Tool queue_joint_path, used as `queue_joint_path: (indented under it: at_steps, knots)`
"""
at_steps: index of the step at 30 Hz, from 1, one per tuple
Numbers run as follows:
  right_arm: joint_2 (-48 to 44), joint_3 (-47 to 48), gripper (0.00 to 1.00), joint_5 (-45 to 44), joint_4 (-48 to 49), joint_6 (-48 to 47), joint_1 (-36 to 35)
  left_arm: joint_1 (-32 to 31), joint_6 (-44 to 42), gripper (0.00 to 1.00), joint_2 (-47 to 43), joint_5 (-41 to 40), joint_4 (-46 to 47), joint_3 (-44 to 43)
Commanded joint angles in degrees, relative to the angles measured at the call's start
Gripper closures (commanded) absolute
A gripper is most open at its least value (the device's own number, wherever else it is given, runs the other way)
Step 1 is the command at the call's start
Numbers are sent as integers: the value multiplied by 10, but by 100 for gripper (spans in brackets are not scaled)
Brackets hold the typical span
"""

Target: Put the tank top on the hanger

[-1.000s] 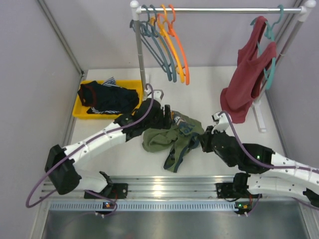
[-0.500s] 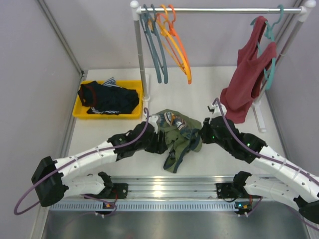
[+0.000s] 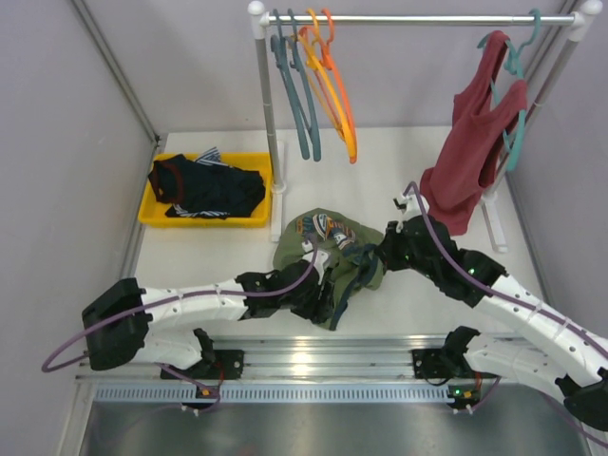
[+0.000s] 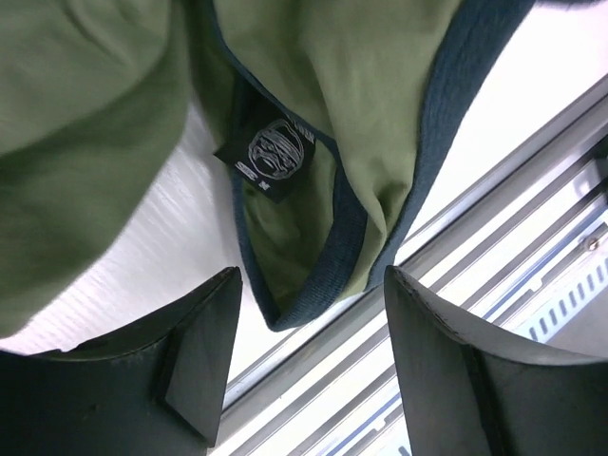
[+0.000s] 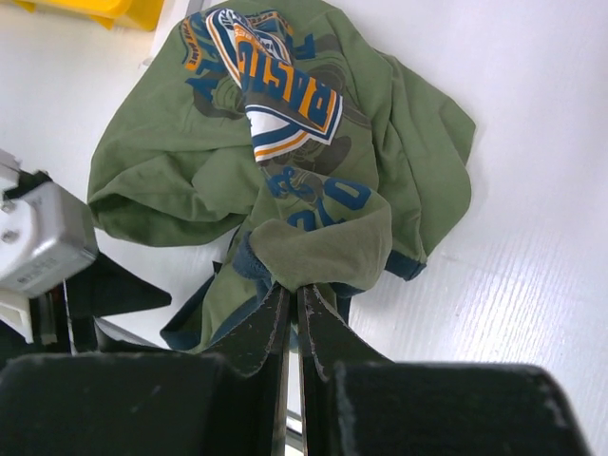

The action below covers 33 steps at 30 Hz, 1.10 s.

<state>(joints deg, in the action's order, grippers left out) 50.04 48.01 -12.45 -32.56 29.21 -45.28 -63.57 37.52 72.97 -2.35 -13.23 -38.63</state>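
Note:
The olive-green tank top [image 3: 328, 249] lies bunched on the white table, its printed patch facing up. My right gripper [image 3: 382, 255] is at its right side. In the right wrist view this gripper [image 5: 290, 296] is shut on a fold of the tank top [image 5: 313, 190] with navy trim. My left gripper [image 3: 326, 300] sits at the garment's near edge. In the left wrist view it [image 4: 313, 318] stands open, with a navy-trimmed loop of the tank top [image 4: 370, 123] just ahead of its fingertips, not pinched. The reddish-orange hanger [image 3: 332, 59] hangs on the rail at the back.
A yellow bin [image 3: 150, 215] at the left holds a dark striped garment [image 3: 204, 186]. Teal-grey hangers [image 3: 294, 85] hang beside the rack post [image 3: 269, 123]. A dark red tank top [image 3: 470, 152] hangs at the right. A metal rail [image 3: 313, 357] runs along the near edge.
My left arm has pulled back from the far side of the tank top to its near edge. My right gripper has moved further onto the table with the fabric. The hangers have swung.

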Motion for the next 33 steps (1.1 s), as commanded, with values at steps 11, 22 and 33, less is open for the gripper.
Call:
queue_joint_path:
  at_steps: [11, 22, 33]
  knots:
    - [-13, 19, 97, 10, 5, -12, 16, -54, 19, 66, 39, -13, 47, 10]
    - [-16, 112, 98, -20, -51, -37, 19, -56, -19, 100, -67, -63, -112, -117]
    - [54, 416, 98, -87, -115, -117, 21, -56, -123, 100, -86, -202, -235, -555]
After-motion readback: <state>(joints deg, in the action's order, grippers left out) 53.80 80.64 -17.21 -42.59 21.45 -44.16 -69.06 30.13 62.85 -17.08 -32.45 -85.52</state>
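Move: The tank top's loose navy-trimmed strap lies between and just below the left hand's open fingers, about 3 cm back, 1 cm right and 3 cm down. From the left hand, the strap held by the right is some 12 cm ahead, 13 cm right and 9 cm higher; the printed front lies about 17 cm straight ahead, 4 cm lower. From the right hand, the loose strap is roughly 15 cm back, 11 cm left and 13 cm below. The left hand eases back and down, about 3 cm each way, onto the loose strap and shuts its fingers on it while the right hand waits with its own strap still pinched. Then both rise together with the tank top between them, the left quickly by some 37 cm with a little forward travel, its fingers swinging up about 40 degrees towards level, and the right by about 19 cm, tipping up some 20 degrees. ##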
